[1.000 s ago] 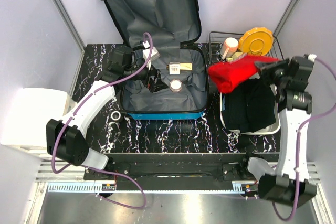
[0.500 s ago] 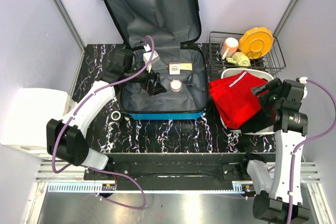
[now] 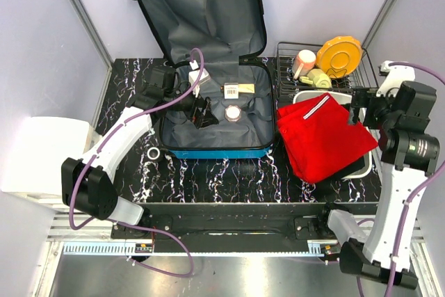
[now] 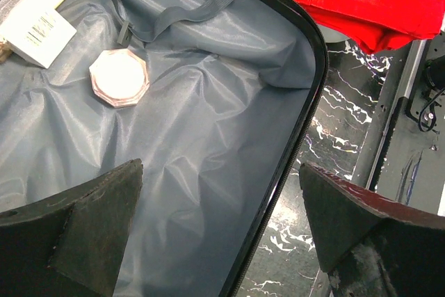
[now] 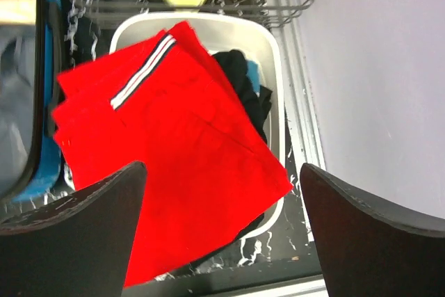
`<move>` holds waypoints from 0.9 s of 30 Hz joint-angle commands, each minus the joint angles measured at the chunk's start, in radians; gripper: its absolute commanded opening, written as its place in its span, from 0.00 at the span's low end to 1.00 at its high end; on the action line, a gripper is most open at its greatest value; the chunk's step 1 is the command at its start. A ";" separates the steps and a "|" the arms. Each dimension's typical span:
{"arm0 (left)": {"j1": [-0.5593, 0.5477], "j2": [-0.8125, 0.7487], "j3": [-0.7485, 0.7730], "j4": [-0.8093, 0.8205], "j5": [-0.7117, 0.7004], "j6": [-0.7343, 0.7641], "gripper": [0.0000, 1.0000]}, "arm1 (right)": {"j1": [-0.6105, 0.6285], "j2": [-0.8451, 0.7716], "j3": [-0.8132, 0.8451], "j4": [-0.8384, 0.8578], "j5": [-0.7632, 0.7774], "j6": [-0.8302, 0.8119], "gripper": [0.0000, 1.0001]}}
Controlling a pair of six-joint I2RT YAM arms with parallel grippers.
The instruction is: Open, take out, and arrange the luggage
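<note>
The luggage lies open at the middle of the table, its lid leaning on the back wall and its grey lining bare. Inside rest a white box and a pink octagonal compact. My left gripper hangs open over the lining near the case's rim, holding nothing. My right gripper is open and empty, raised above a red garment that lies spread over the white bin.
Black clothing lies in the bin under the red garment. Behind the bin, a wire rack holds an orange plate and small items. A white box sits off the table's left edge. A small ring lies left of the luggage.
My right gripper opened and let go of the red garment, which dropped flat onto the bin. The right arm then lifted and drew back to the right. The left arm barely moved.
</note>
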 commanded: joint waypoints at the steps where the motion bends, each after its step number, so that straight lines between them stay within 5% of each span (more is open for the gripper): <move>1: 0.006 -0.014 0.008 0.018 -0.005 0.001 0.99 | -0.002 0.105 0.031 -0.080 -0.221 -0.288 1.00; 3: 0.005 -0.007 0.014 0.020 -0.002 -0.005 0.99 | 0.006 0.179 0.036 -0.120 -0.409 -0.289 1.00; 6: 0.006 0.002 0.024 0.020 0.000 -0.006 0.99 | 0.113 0.283 -0.037 -0.140 -0.443 -0.356 0.99; 11: 0.005 0.015 0.040 0.013 -0.019 -0.005 0.99 | 0.217 0.421 -0.270 -0.027 -0.328 -0.407 0.99; 14: 0.005 0.015 0.032 0.009 -0.036 -0.003 0.99 | 0.204 0.507 -0.385 0.181 -0.119 -0.401 1.00; 20: 0.005 0.030 0.020 -0.017 -0.053 0.007 0.99 | -0.046 0.722 -0.410 0.283 -0.094 -0.492 0.99; 27: 0.017 0.056 0.055 -0.054 -0.094 0.009 0.99 | -0.267 0.697 -0.415 0.165 -0.154 -0.762 1.00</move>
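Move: The red trousers lie spread over the white bin, their middle some 27 cm below the right hand, about 5 cm ahead and 7 cm to its left. The green mug in the rack stands about 23 cm ahead of this hand and 9 cm left, 29 cm below it. From the left hand, open over the suitcase, the trousers lie about 38 cm to the right, 2 cm back and 13 cm lower. The right hand, fingers wide open, swoops down about 25 cm and slightly forward, first swinging some 9 cm left over the red trousers while it tips down and turns counter-clockwise, roughly 30 degrees each; low on the cloth it reverses, pressing both open fingertips into it and dragging it right and a little forward. The left hand stays open and sinks about 2 cm over the suitcase. ##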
